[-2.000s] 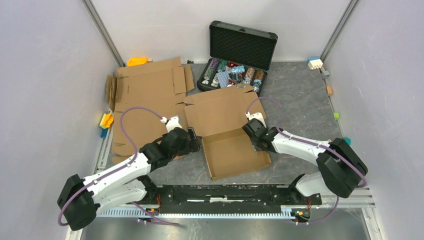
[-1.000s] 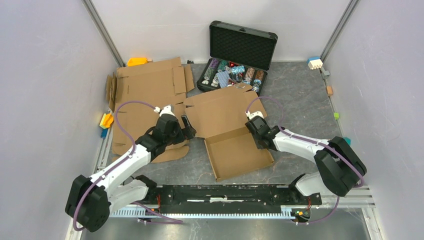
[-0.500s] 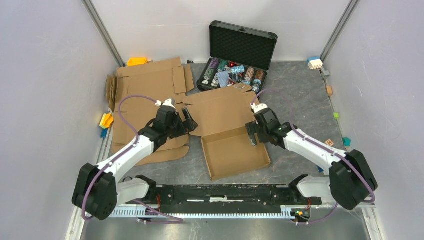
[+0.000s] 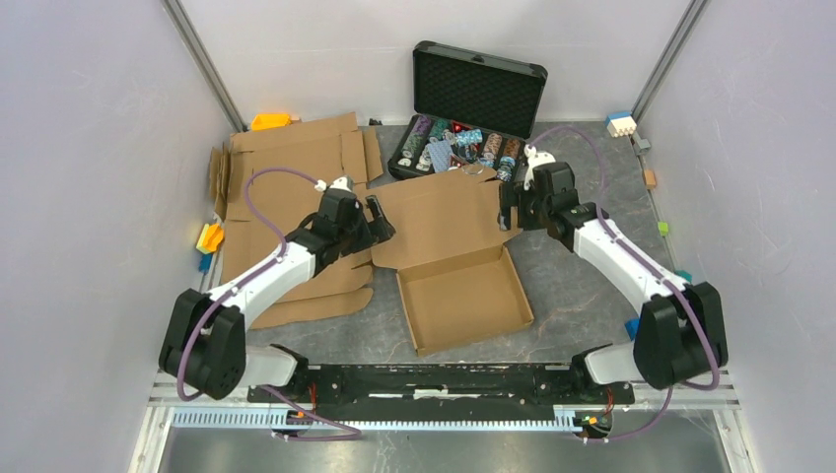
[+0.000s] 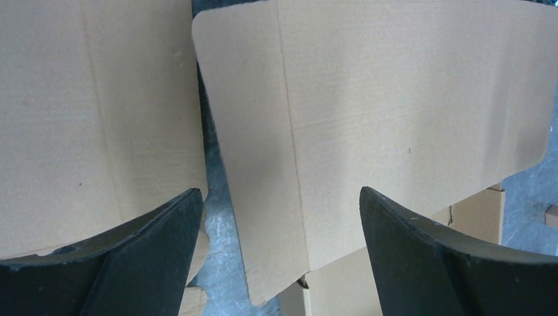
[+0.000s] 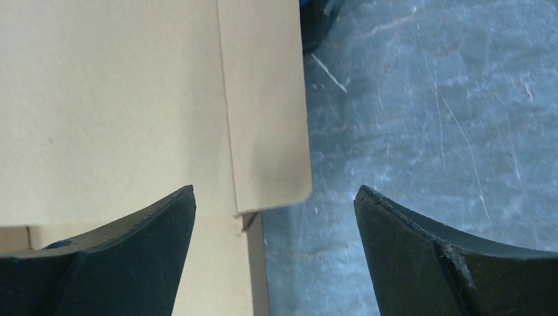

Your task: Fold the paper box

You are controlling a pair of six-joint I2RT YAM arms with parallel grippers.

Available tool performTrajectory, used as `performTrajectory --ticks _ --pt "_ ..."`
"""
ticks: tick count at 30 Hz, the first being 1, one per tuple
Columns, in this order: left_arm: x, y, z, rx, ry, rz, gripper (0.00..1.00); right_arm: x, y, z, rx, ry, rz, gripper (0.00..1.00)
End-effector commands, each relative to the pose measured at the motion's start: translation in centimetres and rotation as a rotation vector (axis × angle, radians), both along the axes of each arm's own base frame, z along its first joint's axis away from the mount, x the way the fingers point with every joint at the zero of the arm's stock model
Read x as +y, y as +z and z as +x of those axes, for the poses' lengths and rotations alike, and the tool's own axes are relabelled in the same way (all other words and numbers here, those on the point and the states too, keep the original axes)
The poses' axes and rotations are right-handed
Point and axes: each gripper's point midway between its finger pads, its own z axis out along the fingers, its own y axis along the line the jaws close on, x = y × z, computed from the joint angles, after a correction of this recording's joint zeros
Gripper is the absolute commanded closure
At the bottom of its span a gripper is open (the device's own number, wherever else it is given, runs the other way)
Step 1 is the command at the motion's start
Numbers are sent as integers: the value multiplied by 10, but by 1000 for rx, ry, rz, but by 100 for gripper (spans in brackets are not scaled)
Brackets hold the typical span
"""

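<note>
The paper box (image 4: 461, 307) is a brown tray in the middle of the table, with its lid panel (image 4: 439, 217) lying open and flat behind it. My left gripper (image 4: 380, 219) hangs open over the lid's left side flap (image 5: 250, 164), and nothing is between its fingers (image 5: 154, 253). My right gripper (image 4: 505, 205) is open too, above the lid's right side flap (image 6: 263, 105), with grey table showing beside that flap. Neither gripper holds anything. In both wrist views the tray's corner shows just below the flap.
A black case (image 4: 473, 94) with colourful chips stands open right behind the lid. Flat cardboard sheets (image 4: 286, 177) cover the table's left side, close to my left arm. Small coloured blocks (image 4: 620, 122) lie along the side walls.
Both arms have moved away from the tray's sides to the lid's side flaps farther back. The right gripper has opened. The tray has hardly shifted.
</note>
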Motion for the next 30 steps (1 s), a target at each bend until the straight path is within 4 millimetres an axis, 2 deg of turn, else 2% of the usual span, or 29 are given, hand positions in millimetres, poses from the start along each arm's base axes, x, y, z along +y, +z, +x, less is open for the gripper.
performTrajectory --ticks 1,4,7,9,14,16,18,20,21,26,30 --pt "-3 19 28 -76 -7 20 7 19 28 45 -85 -22 129 5" --pt "-6 15 34 -59 -15 15 12 20 24 68 -81 -46 126 5" --pt "-9 11 36 -41 -29 22 23 19 12 86 -36 -41 106 5" --pt "-9 8 37 -32 -34 29 32 19 0 92 6 -23 101 9" --pt "-12 1 35 -9 -56 27 57 20 -29 89 76 3 132 22" --pt "-16 -1 31 4 -77 11 70 24 -34 86 93 28 169 29" --pt "-16 -2 28 14 -85 11 78 29 -36 81 102 48 196 41" --pt "-17 -1 24 19 -95 3 82 30 -37 71 104 60 212 57" --pt "-17 -1 22 25 -101 -2 82 30 -38 67 104 57 217 62" --pt "-21 8 9 35 -124 -42 84 29 -32 49 105 66 231 69" --pt "-21 15 -1 30 -131 -70 84 25 -26 38 103 66 226 68"
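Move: The left hand goes for the lid's left flap, about 3 cm ahead and 2 cm below; the flat cardboard sheet lies about 16 cm left, 6 cm ahead and 9 cm lower. The right hand's target, the lid's right flap, is some 7 cm ahead, 2 cm left and 5 cm down. From the right hand, the box tray sits roughly 13 cm back and 8 cm left, the poker case 15 cm ahead and 9 cm left, both about 10 cm below. Both hands close on the lid's side flaps. The left pinches the left flap's outer edge after easing forward about 2.5 cm and slightly down, then lifts and backs off a little with it. The right runs some 8 cm forward over its flap, sinks 5 cm, closes around the outer edge and draws back about 3 cm, rising slightly and rolling its left side up. ##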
